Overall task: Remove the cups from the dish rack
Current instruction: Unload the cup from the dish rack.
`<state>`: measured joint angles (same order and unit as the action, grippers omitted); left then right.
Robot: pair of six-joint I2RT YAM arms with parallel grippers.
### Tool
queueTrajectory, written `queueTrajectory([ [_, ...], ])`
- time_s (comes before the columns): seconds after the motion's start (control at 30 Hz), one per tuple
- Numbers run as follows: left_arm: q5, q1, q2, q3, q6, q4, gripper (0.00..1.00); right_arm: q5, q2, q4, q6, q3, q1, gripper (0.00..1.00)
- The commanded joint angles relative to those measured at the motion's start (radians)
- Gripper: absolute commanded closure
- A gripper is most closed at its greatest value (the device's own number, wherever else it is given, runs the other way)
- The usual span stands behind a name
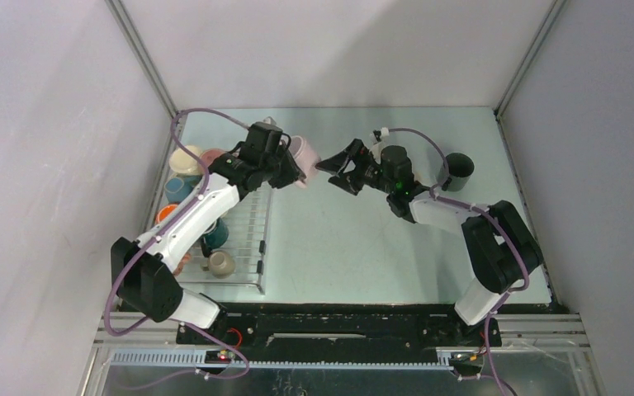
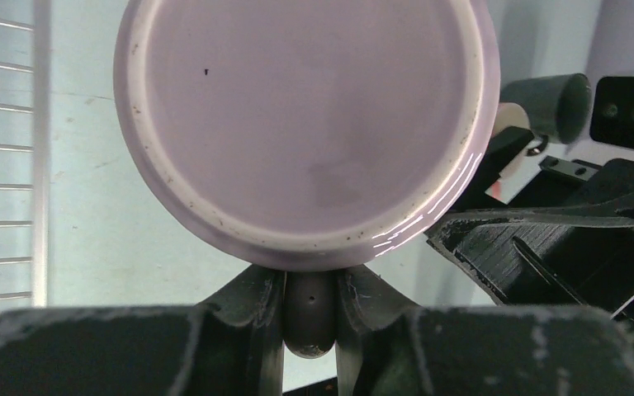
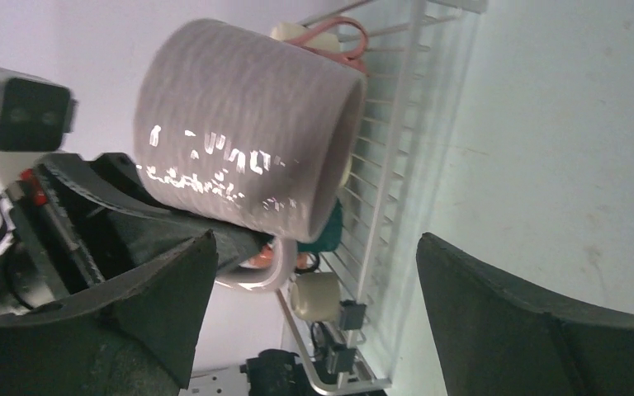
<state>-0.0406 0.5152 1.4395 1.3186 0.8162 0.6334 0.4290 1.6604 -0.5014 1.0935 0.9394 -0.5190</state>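
My left gripper [image 1: 294, 167] is shut on the handle of a pale pink mug [image 1: 302, 150] and holds it in the air just right of the dish rack [image 1: 252, 235]. In the left wrist view the mug's base [image 2: 301, 124] fills the top, with the handle pinched between the fingers [image 2: 256, 309]. My right gripper [image 1: 337, 170] is open and empty, pointed at the mug from the right, close to it but apart. The right wrist view shows the mug [image 3: 248, 140] lying sideways ahead of the open jaws. Several mugs stay in the rack: cream [image 1: 186, 159], light blue [image 1: 175, 190], orange [image 1: 166, 213], teal [image 1: 215, 235].
A dark grey mug [image 1: 460, 167] stands on the table at the far right, also seen in the left wrist view [image 2: 553, 99]. A cream mug [image 1: 221, 263] sits at the rack's near end [image 3: 318, 295]. Grey walls close in on both sides.
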Motion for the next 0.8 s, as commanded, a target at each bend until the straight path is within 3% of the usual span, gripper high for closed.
queueTrajectory([
  [0.0, 0.097, 0.009, -0.079, 0.077, 0.069, -0.142, 1.0, 0.016, 0.007, -0.224, 0.067, 0.022, -0.006, 0.04],
  [0.53, 0.308, 0.006, -0.117, -0.014, 0.256, -0.312, 1.0, 0.11, 0.046, -0.513, 0.285, 0.029, 0.029, 0.22],
  [0.63, 0.355, 0.002, -0.131, -0.046, 0.295, -0.357, 1.0, 0.123, 0.03, -0.541, 0.322, 0.03, 0.041, 0.27],
  [0.77, 0.425, -0.015, -0.151, -0.096, 0.355, -0.427, 1.0, 0.136, 0.016, -0.596, 0.375, 0.03, 0.049, 0.43],
])
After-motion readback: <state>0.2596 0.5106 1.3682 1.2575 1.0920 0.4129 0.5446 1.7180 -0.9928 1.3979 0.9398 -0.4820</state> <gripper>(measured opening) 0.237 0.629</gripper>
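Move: The mauve cup, held by its handle in the left gripper, has its middle about 5 cm ahead of that hand, 2 cm right and 3 cm up. From the right hand, which goes for it with open fingers, it lies some 4 cm ahead, 6 cm left and 3 cm higher. The pink cup in the rack is roughly 23 cm left of the left hand, 4 cm farther out and 12 cm lower; the cream cup stands some 21 cm right of the right hand, 3 cm ahead and 15 cm below. Raise the right gripper about 9 cm nearly in place, tipping its fingertips upward some 20 degrees, so they come astride the mauve cup's rim wall, one finger outside and one at the mouth; then narrow them partway. Meanwhile keep the left pinch on the handle, lift and carry the cup right, each about 5 cm, towards the right gripper, rolling the left hand with its left side down. ##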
